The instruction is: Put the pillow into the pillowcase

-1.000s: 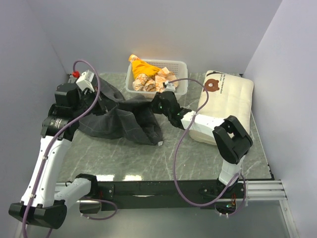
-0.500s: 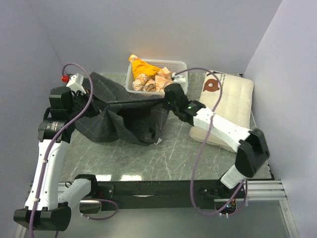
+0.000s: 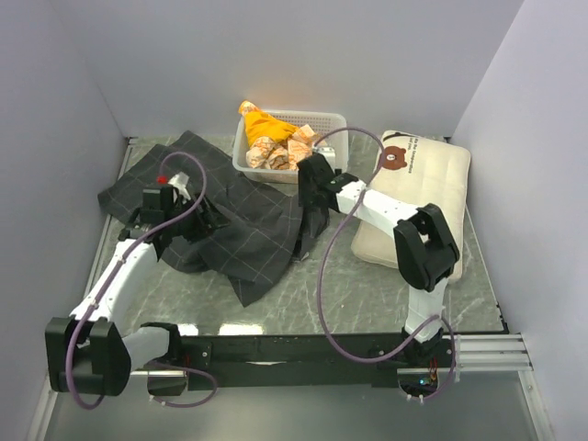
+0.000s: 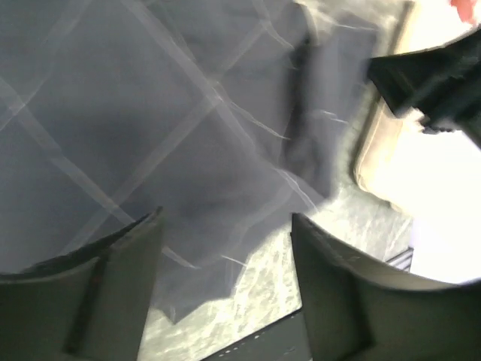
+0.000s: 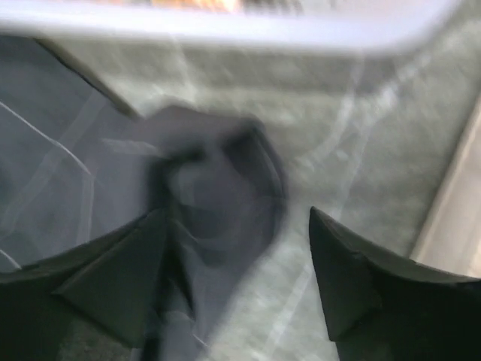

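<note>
The dark grey checked pillowcase [image 3: 234, 234] lies loosely spread and rumpled on the left half of the table. My left gripper [image 3: 208, 224] hovers over its middle, open, with nothing between its fingers [image 4: 113, 286]; in the left wrist view the pillowcase [image 4: 150, 128] fills much of the frame below it. My right gripper [image 3: 310, 217] stands open over the bunched right edge of the pillowcase [image 5: 218, 195], holding nothing. The cream pillow [image 3: 424, 188] with the brown bear face lies at the right, apart from the case. An edge of the pillow [image 5: 451, 210] shows in the right wrist view.
A white basket [image 3: 333, 121] of crumpled packets and an orange cloth stands at the back, just beyond the right gripper; its rim [image 5: 225, 22] crosses the top of the right wrist view. Walls enclose the marbled table [image 3: 367, 294] on three sides.
Both grippers have opened and let go of the pillowcase, which has dropped and spread over the table. The left arm came down low over it; the right gripper moved to the right.
</note>
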Motion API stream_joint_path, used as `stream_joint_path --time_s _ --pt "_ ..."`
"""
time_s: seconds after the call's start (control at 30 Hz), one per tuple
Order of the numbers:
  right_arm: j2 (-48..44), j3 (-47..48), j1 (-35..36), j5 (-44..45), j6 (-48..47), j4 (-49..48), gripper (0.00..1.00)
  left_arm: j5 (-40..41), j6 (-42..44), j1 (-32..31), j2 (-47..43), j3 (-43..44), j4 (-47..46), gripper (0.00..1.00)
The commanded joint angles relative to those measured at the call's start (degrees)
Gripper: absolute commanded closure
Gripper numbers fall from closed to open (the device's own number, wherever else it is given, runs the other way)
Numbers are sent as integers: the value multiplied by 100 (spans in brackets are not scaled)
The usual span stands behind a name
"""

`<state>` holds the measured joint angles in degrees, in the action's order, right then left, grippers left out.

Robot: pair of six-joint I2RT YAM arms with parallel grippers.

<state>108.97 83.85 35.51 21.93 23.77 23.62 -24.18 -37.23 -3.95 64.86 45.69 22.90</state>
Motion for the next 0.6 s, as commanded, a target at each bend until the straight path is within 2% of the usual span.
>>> stream_joint_path --time_s 0.0,0.17,0.2,0.27,0.33,0.43,0.57 --pt "-1227 -377 -149 30 75 -103 13 587 207 -876 -456 466 -462 23" --pt "-2859 -1484 -439 495 540 -6 1 1555 76 -2170 -360 704 -522 14" --pt "-3081 -1669 -570 566 628 55 0 1688 -55 -2607 -238 722 -688 13" --pt "-3738 -2161 -798 488 882 117 0 1908 -205 -2979 -36 783 -917 12" --pt "-4180 -2566 -1194 207 1224 283 0 2083 -372 -3550 438 853 -1304 9" --pt "-5067 -2953 -1406 65 1393 407 0 2304 -522 -4236 1351 1257 -1821 8" --pt "-5999 -3059 -1459 154 1490 810 0 2392 -557 -4931 3141 2405 -2131 6"
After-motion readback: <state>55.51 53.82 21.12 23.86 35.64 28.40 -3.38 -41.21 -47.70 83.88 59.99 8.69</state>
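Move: The left hand hangs open over the pillowcase; the case's right edge lies about 20 cm to its right, a couple of centimetres nearer the base and 12 cm below. The right hand, also open, has the pillow's middle about 22 cm to its right, 4 cm back and 5 cm below. That same case edge is some 10 cm back of the right hand and 1 cm left, and the basket is about 11 cm ahead and 6 cm left. Towards the pillowcase's right edge the left hand sweeps about 23 cm right over the cloth, drifting slightly back, rising some 6 cm and then sinking 4, its fingers swinging clockwise. Meanwhile the right hand clears away from that end, going about 17 cm right, 12 up and 12 back to above the pillow's left part, turning clockwise. Both grippers open wider, holding nothing. ##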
